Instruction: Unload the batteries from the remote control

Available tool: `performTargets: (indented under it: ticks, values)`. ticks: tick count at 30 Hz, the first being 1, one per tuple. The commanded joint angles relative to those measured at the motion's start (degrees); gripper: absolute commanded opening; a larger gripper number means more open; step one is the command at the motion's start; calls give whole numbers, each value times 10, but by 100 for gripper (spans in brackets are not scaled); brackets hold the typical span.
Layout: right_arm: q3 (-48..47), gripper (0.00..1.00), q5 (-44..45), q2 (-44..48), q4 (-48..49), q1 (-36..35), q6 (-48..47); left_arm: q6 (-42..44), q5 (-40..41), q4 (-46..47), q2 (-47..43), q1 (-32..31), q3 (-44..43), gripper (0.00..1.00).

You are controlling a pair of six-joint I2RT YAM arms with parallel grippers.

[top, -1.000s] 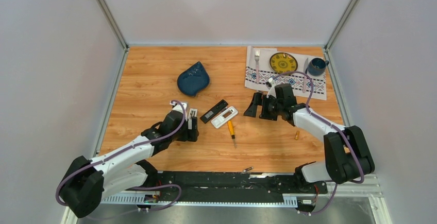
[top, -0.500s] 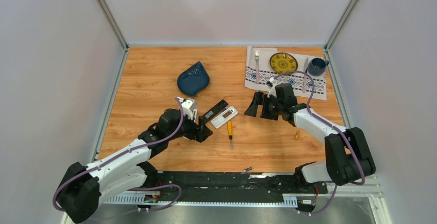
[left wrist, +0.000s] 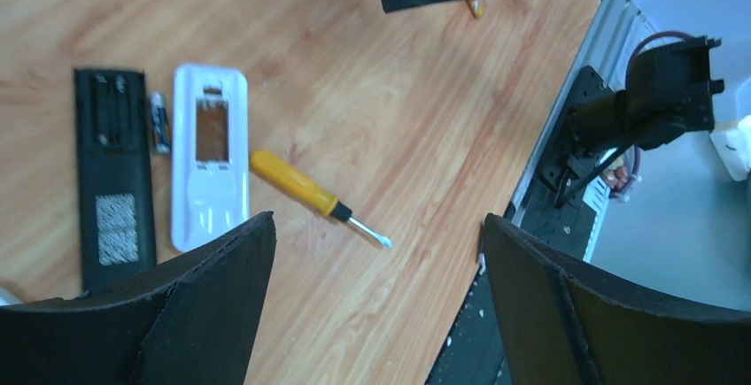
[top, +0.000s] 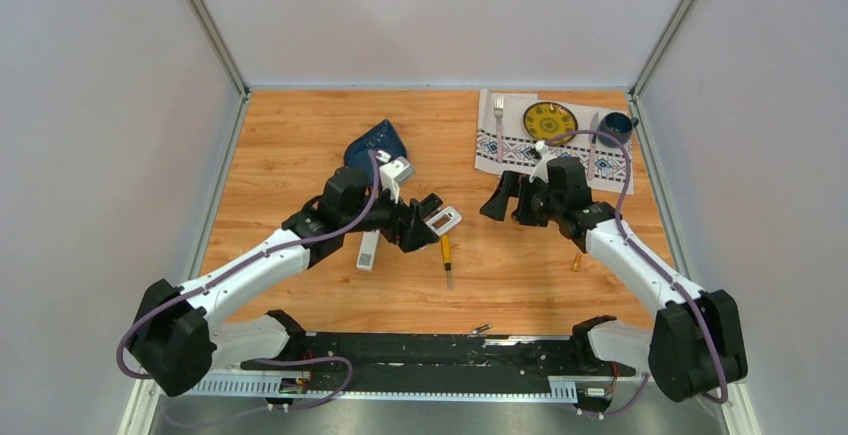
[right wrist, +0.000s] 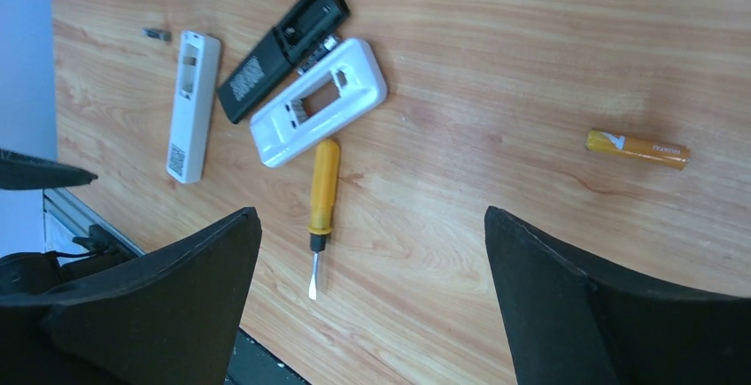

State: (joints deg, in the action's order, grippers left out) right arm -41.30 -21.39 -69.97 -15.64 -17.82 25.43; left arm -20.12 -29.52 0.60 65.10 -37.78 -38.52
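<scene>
Three remote controls lie mid-table: a black one (left wrist: 111, 173), a wide white one (left wrist: 211, 168) with its battery bay open and empty, and a slim white one (top: 368, 251) nearer the left arm. A dark grey battery (left wrist: 159, 122) lies between the black and wide white remotes. An orange battery (right wrist: 636, 148) lies apart to the right (top: 576, 262). My left gripper (top: 425, 225) hovers open over the black remote, holding nothing (left wrist: 376, 226). My right gripper (top: 500, 195) hangs open and empty right of the remotes (right wrist: 372, 217).
An orange-handled screwdriver (top: 447, 253) lies just in front of the wide white remote. A blue leaf-shaped dish (top: 372, 145) sits behind the left arm. At the back right, a patterned cloth (top: 500, 150) carries a fork, a yellow plate (top: 549, 120) and a blue mug (top: 612, 127).
My left arm has swung up and to the right, off the slim white remote, which now lies uncovered, and over the black remote. The right gripper has shifted slightly back.
</scene>
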Motion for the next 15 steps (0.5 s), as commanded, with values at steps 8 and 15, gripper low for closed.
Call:
performTargets:
  ticks: [8, 15]
  values:
    - [-86, 100, 51, 153, -58, 2, -13, 74, 230, -208, 0, 1, -170, 93]
    - [-82, 100, 90, 246, -42, 2, -17, -32, 471, -244, -77, 0, -155, 97]
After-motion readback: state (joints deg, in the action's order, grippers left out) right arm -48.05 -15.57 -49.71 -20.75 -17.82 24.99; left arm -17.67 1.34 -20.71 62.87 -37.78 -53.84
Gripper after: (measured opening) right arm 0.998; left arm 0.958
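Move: Some 9 cm ahead of the left hand, 3 cm to its right and 15 cm below lies the wide white remote; the black remote is about 11 cm ahead and 2 cm left, the screwdriver roughly level and 6 cm right, the slim white remote 5 cm ahead and 13 cm left, all at table height. For the right hand, the wide white remote sits about 15 cm left, 2 cm ahead and 9 cm below. Rising clear of the table, the empty right hand lifts about 13 cm almost straight up, its fingers tipping up by some 20 degrees. The left hand, empty too, first goes forward and up away from the screwdriver, then swings to its left, about 6 cm each forward and left and half as much again short of that in height, turning some 25 degrees counter-clockwise as its left side rises. Both grippers stay wide open and touch nothing. ##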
